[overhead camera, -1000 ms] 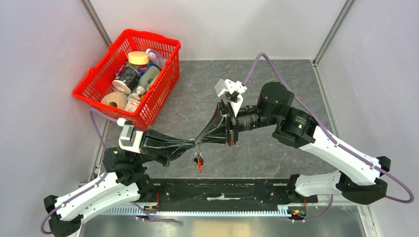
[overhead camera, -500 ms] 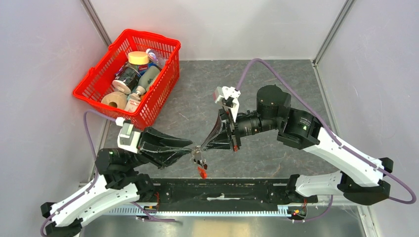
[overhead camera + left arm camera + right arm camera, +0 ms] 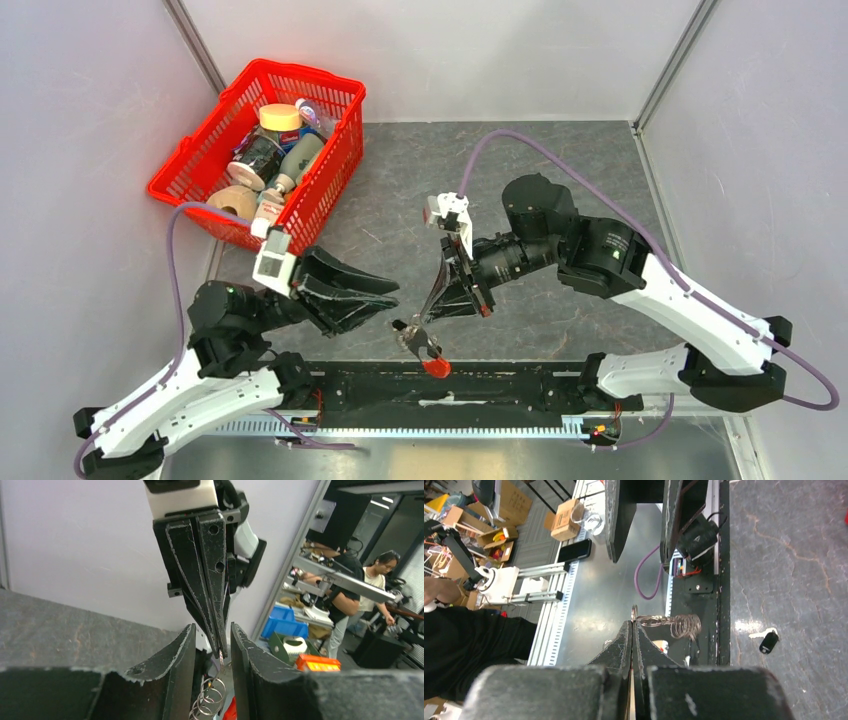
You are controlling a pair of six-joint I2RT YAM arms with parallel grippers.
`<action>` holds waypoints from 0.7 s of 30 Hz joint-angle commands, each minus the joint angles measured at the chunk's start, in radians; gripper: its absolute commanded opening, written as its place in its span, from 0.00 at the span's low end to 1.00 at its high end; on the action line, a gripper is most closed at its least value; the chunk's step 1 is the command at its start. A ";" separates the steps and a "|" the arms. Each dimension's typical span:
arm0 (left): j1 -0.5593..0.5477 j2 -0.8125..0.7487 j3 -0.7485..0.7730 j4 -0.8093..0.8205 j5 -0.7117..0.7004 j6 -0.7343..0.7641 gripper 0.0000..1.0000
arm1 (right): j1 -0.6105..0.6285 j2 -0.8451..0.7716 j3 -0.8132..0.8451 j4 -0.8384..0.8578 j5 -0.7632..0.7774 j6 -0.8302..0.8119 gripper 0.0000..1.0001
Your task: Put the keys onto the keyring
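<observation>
My right gripper [image 3: 420,319] [image 3: 632,623] is shut on one end of the keyring [image 3: 414,340], a silvery wire coil [image 3: 681,624] that hangs from its tips over the table's near edge. A bright red tag [image 3: 436,367] dangles at the coil's low end. My left gripper [image 3: 392,301] [image 3: 212,626] stands open just left of the right gripper's tips, with nothing between its fingers [image 3: 183,650]. In the left wrist view the coil [image 3: 210,698] hangs beyond the gap. One of the keys [image 3: 768,641], with a black head and silver blade, lies flat on the grey table [image 3: 794,555].
A red basket [image 3: 330,190] full of bottles, tape rolls and jars stands at the back left. The black base rail [image 3: 450,385] runs along the near edge under the hanging tag. Grey walls [image 3: 90,150] close in both sides.
My left gripper opened, let go of the keyring and stayed nearly in place. My right gripper carried the keyring down toward the near edge, and the red tag swung right.
</observation>
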 commanded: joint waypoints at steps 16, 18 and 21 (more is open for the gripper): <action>0.000 0.128 0.145 -0.338 0.254 0.052 0.39 | 0.005 0.054 0.119 -0.181 -0.034 -0.080 0.00; 0.001 0.131 0.143 -0.343 0.262 0.052 0.39 | 0.005 0.062 0.127 -0.187 -0.034 -0.080 0.00; 0.000 0.133 0.139 -0.345 0.262 0.051 0.40 | 0.005 0.070 0.128 -0.187 -0.029 -0.080 0.00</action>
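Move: The keyring, already pinched in the right fingertips, lies about 5 cm to the right of the open left gripper, 4 cm below it and 1 cm back. Its wire coil hangs about 9 cm below the left gripper, 3 cm back and 5 cm right; the red piece at the bottom is some 14 cm below, 5 cm back and 6 cm right. From the right hand, the ring is about 1 cm left and 1 cm down, level fore and aft. The left hand sinks about 6 cm, also going some 3 cm right and 2 cm back towards the keyring, while its fingers stay partly open and tip down roughly 20 degrees from an upward slant to near level, the hand turning slightly clockwise. The right hand keeps its pinch on the ring and eases down about 2 cm, its fingertips dipping a little further, so that the ring comes to face the gap between the left fingertips, with no left-hand grip on it yet. ##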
